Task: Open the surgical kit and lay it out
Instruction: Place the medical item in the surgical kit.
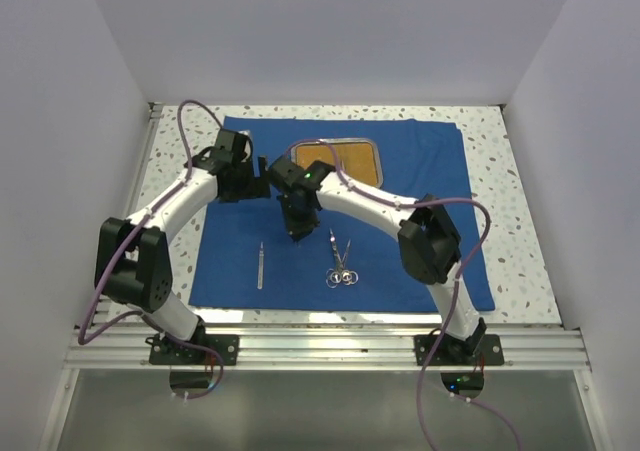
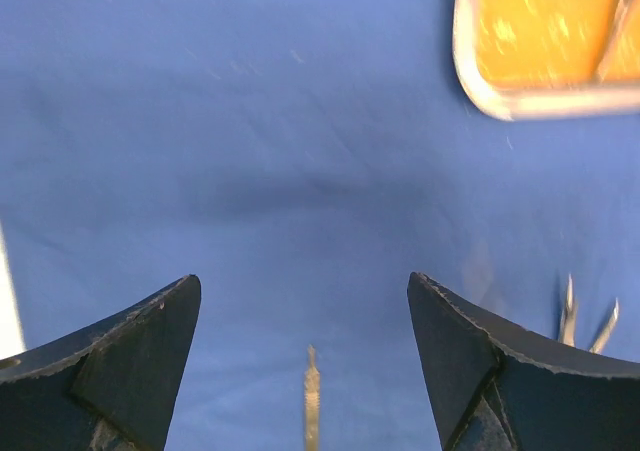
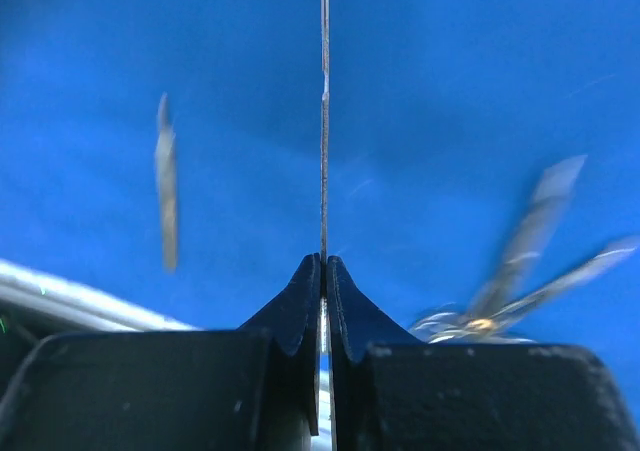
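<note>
The royal-blue cloth (image 1: 420, 186) lies spread flat on the table. The steel tray (image 1: 372, 147) with its orange-brown floor sits at the cloth's back middle; its corner shows in the left wrist view (image 2: 480, 91). A thin silver instrument (image 1: 261, 266) lies on the near left of the cloth, and ring-handled scissors and forceps (image 1: 340, 263) lie side by side to its right. My right gripper (image 1: 297, 233) hangs between them, shut on a thin flat silver instrument (image 3: 323, 121) seen edge-on, held above the cloth. My left gripper (image 1: 245, 183) is open and empty over bare cloth left of the tray.
The speckled tabletop (image 1: 515, 171) shows around the cloth, with white walls on three sides. A metal rail (image 1: 320, 346) runs along the near edge by the arm bases. The two wrists are close together near the tray's front left corner.
</note>
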Controlling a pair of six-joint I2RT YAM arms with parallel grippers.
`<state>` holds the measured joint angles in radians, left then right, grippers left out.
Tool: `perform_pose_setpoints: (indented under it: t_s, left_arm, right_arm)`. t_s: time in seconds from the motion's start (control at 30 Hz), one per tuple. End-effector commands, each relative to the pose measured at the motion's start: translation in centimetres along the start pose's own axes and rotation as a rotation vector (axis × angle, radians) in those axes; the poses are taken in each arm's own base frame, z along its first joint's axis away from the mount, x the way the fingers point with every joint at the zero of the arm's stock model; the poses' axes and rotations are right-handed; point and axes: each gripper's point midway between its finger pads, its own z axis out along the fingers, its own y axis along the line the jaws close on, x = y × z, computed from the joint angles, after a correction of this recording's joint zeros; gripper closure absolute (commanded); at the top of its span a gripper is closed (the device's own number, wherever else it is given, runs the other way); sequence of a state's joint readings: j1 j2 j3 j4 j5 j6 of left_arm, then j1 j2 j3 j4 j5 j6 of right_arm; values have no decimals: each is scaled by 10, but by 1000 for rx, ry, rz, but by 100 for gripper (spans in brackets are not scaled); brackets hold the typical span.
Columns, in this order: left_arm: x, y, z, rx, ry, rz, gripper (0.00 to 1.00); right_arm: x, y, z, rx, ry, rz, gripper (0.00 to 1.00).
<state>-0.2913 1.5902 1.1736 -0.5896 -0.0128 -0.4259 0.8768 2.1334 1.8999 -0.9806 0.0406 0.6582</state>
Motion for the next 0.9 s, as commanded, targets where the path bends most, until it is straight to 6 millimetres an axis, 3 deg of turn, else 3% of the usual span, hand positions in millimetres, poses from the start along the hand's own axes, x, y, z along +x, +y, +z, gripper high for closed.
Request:
perform_pose_setpoints:
  t_s: [0.0,0.2,0.3,0.57,0.7,0.73,0.83,0.87]
  left_arm:
    - [-47,14,-4,-31,-108,-10,12]
    - [-79,77,-17,-167,-206,-216,12]
    - [-87,89,-21,-191,-224,-253,12]
    - [-91,87,-30,-176,-248,-267,12]
    - [-96,89,-38,-179,-265,-270,12]
    - [-97,90,-40,-181,-267,-271,12]
    - [-100,92,-46,-183,-280,-277,12]
    - [-102,93,-49,-184,-287,-280,12]
  right_arm:
    - [29,43,-13,-133,28,26,100]
    - [62,73,-4,-217,68,16,100]
    - [69,86,2,-240,68,-2,100]
    - [79,110,6,-308,108,-58,100]
    - [81,114,4,-312,132,-95,7]
    - [80,114,3,-309,129,-102,1]
    - [68,114,-14,-304,94,-138,1]
    - [51,117,-27,-299,33,-148,1]
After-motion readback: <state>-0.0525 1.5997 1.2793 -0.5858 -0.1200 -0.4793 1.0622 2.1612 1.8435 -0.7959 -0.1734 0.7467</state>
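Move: The clear cloth where the right gripper's held scalpel is to go lies about 10 cm back and 7 cm left of that hand, 5 cm below. The scalpel already laid out is about 3 cm left of that spot. From the right hand, the scissors lie 9 cm back and 11 cm right, the tray some 19 cm ahead and 10 cm right. From the left gripper, the spot is 18 cm back and 4 cm right. Bring the right gripper back about 9 cm, left and down 4 cm with the scalpel still pinched, towards the laid-out scalpel. Keep easing left while rising slightly, rolling the wrist some 10 degrees left side up, then open wide to let go and lift a little. Meanwhile swing the open left gripper about 10 cm left and 5 cm forward, rising, turning 20 degrees counter-clockwise. ##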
